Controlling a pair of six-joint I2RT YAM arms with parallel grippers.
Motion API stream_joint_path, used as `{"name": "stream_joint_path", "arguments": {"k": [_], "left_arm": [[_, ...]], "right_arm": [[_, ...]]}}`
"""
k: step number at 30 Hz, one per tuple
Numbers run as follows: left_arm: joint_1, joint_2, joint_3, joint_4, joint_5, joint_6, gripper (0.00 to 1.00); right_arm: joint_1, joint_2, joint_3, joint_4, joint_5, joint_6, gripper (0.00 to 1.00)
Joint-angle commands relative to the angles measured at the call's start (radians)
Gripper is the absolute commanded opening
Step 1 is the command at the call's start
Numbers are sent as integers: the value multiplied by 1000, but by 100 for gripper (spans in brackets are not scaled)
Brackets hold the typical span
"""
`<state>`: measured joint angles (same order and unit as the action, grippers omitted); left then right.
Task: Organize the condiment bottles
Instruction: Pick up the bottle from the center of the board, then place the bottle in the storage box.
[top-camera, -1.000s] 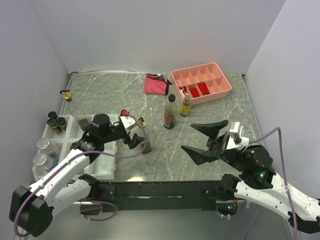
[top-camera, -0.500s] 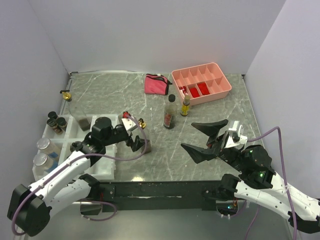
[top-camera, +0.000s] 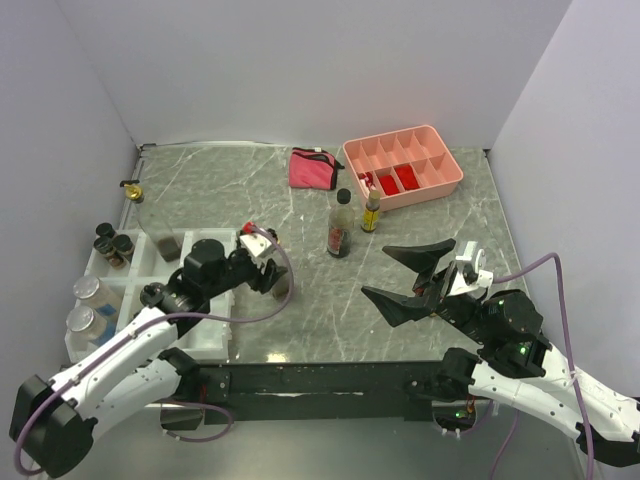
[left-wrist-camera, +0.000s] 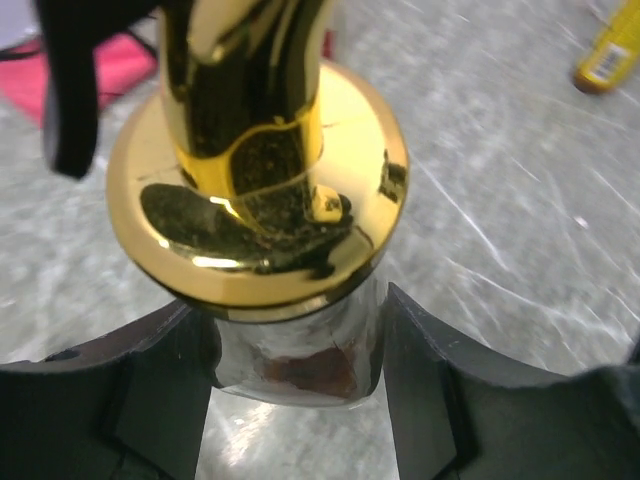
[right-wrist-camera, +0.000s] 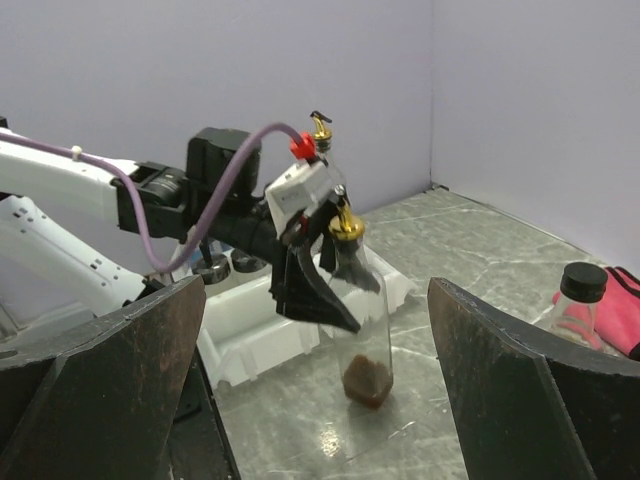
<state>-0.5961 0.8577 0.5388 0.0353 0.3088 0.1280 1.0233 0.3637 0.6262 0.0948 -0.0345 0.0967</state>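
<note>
A clear glass bottle (top-camera: 284, 290) with a gold pour spout and a little brown liquid stands on the marble table (top-camera: 200, 180), just right of the white organizer tray (top-camera: 215, 325). My left gripper (top-camera: 272, 278) is shut on it below the gold top (left-wrist-camera: 260, 200), a dark finger (left-wrist-camera: 150, 400) against the glass on each side. In the right wrist view the same bottle (right-wrist-camera: 362, 330) stands upright in that grip. My right gripper (top-camera: 377, 272) hovers open and empty to the right. A dark bottle (top-camera: 340, 225) with a black cap and a small yellow bottle (top-camera: 371, 212) stand mid-table.
The white tray holds black-lidded jars (top-camera: 112, 243) and silver-lidded jars (top-camera: 85, 305). Another clear glass bottle (top-camera: 132, 189) with a gold pour spout stands at the back left. A pink compartment tray (top-camera: 402, 165) and a pink pouch (top-camera: 313, 167) lie at the back. Walls close three sides.
My left gripper's jaws have closed in from wide open onto the gold-topped bottle, and the arm has shifted slightly left. The right arm has stayed still.
</note>
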Motion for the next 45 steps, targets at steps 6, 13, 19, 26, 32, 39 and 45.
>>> {"name": "stream_joint_path", "arguments": {"k": [6,13,19,26,32,39,45], "left_arm": [[-1,-72,205,109,-419,-90,1],[1,-19,303,29,-892,-80,1],[15,-69,279,-20,-1153,-116,1],[93,-164,224,-75,-1260,-154,1],[215,-241,155,-43,-1243,-139,1],[389,-227,121,14,-1110,-168,1],[473,-192,102,68,-972,-211,1]], "right_arm": [[3,29,7,28,-7,9,100],[3,24,12,25,2,11,100],[3,34,12,22,2,11,100],[3,31,9,26,-4,14,100],[3,26,13,20,-8,17,100],[3,17,12,16,-13,21,100],[3,11,10,14,-13,21,100]]}}
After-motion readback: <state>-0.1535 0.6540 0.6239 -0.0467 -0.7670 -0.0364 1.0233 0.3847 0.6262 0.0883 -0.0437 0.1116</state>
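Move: The left hand already grips the gold-topped bottle by its neck; the free tray spot by the standing bottle lies some 28 cm left, 6 ahead and 13 below. That standing bottle is about 28 cm left and 11 ahead of the hand, the small dark-lidded jars some 37 left and 7 ahead. From the right hand the spot is roughly 50 cm left, 18 ahead and 32 below. The left hand lifts its gripped bottle and swings it counter-clockwise, about 30 cm left, over the tray. ##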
